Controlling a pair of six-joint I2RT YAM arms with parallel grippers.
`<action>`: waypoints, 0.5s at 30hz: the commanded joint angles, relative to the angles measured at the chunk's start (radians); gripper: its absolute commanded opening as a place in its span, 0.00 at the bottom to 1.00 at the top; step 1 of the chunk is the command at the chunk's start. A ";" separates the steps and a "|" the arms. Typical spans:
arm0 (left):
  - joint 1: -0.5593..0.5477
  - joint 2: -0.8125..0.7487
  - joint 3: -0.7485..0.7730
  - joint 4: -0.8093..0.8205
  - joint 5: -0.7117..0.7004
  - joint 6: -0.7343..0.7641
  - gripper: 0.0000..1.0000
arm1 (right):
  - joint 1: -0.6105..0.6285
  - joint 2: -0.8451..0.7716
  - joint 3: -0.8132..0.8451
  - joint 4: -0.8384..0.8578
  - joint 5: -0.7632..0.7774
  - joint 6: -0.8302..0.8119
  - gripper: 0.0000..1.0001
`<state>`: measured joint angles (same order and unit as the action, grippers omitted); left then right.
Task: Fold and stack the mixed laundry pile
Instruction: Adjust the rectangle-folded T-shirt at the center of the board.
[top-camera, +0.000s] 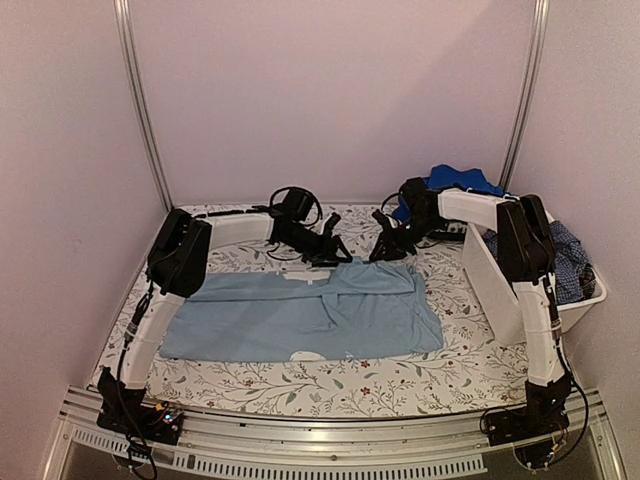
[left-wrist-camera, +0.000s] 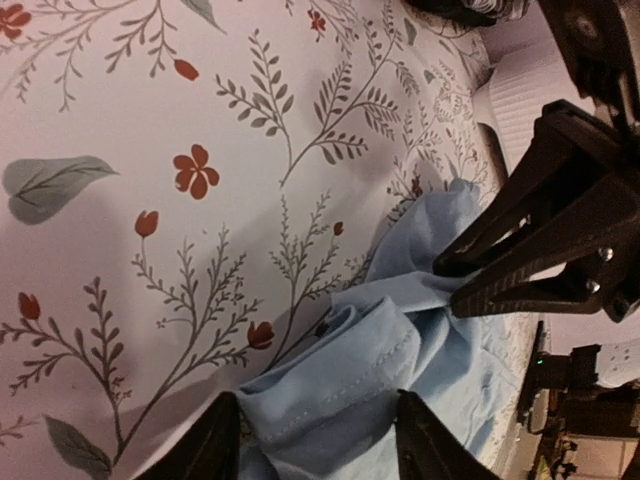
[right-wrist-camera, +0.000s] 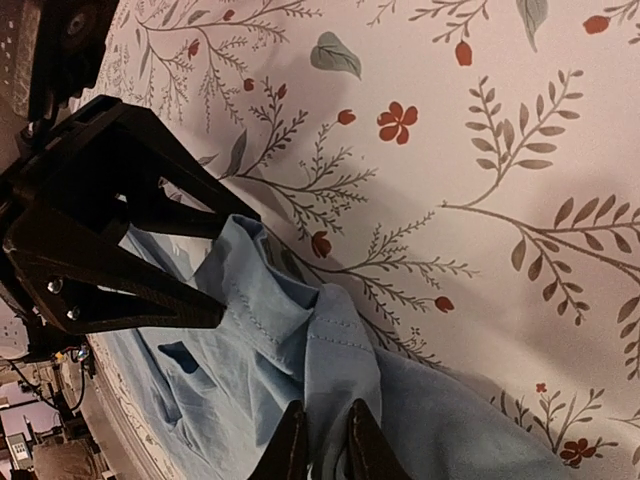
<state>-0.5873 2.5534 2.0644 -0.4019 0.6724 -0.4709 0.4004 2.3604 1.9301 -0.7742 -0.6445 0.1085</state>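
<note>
The large pale blue garment lies spread flat on the flowered table cover, collar end toward the back. My left gripper is at that back edge. In the left wrist view it stands open, its fingers either side of the rolled collar. My right gripper is just to the right of it. Seen from the right wrist, it is shut on a fold of the pale blue cloth beside the collar. A royal blue garment lies at the back right.
A white plastic tub stands tilted at the right, with a dark blue checked garment in it. The walls are close on three sides. The two grippers are close together, the right one's fingers showing in the left wrist view.
</note>
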 joint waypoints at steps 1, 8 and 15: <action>-0.012 0.005 0.046 0.098 0.094 -0.031 0.35 | 0.003 -0.112 -0.039 0.036 -0.044 -0.017 0.14; -0.015 -0.139 -0.089 0.149 0.082 0.065 0.00 | 0.003 -0.210 -0.183 0.068 -0.080 -0.045 0.14; -0.053 -0.357 -0.425 0.203 0.067 0.296 0.00 | 0.002 -0.323 -0.364 0.103 -0.085 -0.067 0.12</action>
<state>-0.5949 2.3306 1.7771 -0.2596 0.7444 -0.3485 0.4004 2.1189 1.6363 -0.7040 -0.7128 0.0647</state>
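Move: The T-shirt's bunched far edge lies right between the left hand's open fingers and, about 7 cm to the right, already in the right hand's nearly shut ones. The T-shirt's middle is some 15 cm back and 10 cm left of the left hand, 3 cm lower. From the right hand, the blue pile stands about 13 cm ahead and 17 cm right, the laundry bin roughly 33 cm right and 5 cm back. Upward first, then back towards the robot over the T-shirt: the left hand shuts fully, pinching the far edge as it starts to rise, and then draws it back, about 4 cm back and 4.5 cm up in all. The right hand lifts some 4 cm and swings 5 cm back, its fingers closing only a trace more and ending free of the fabric. ##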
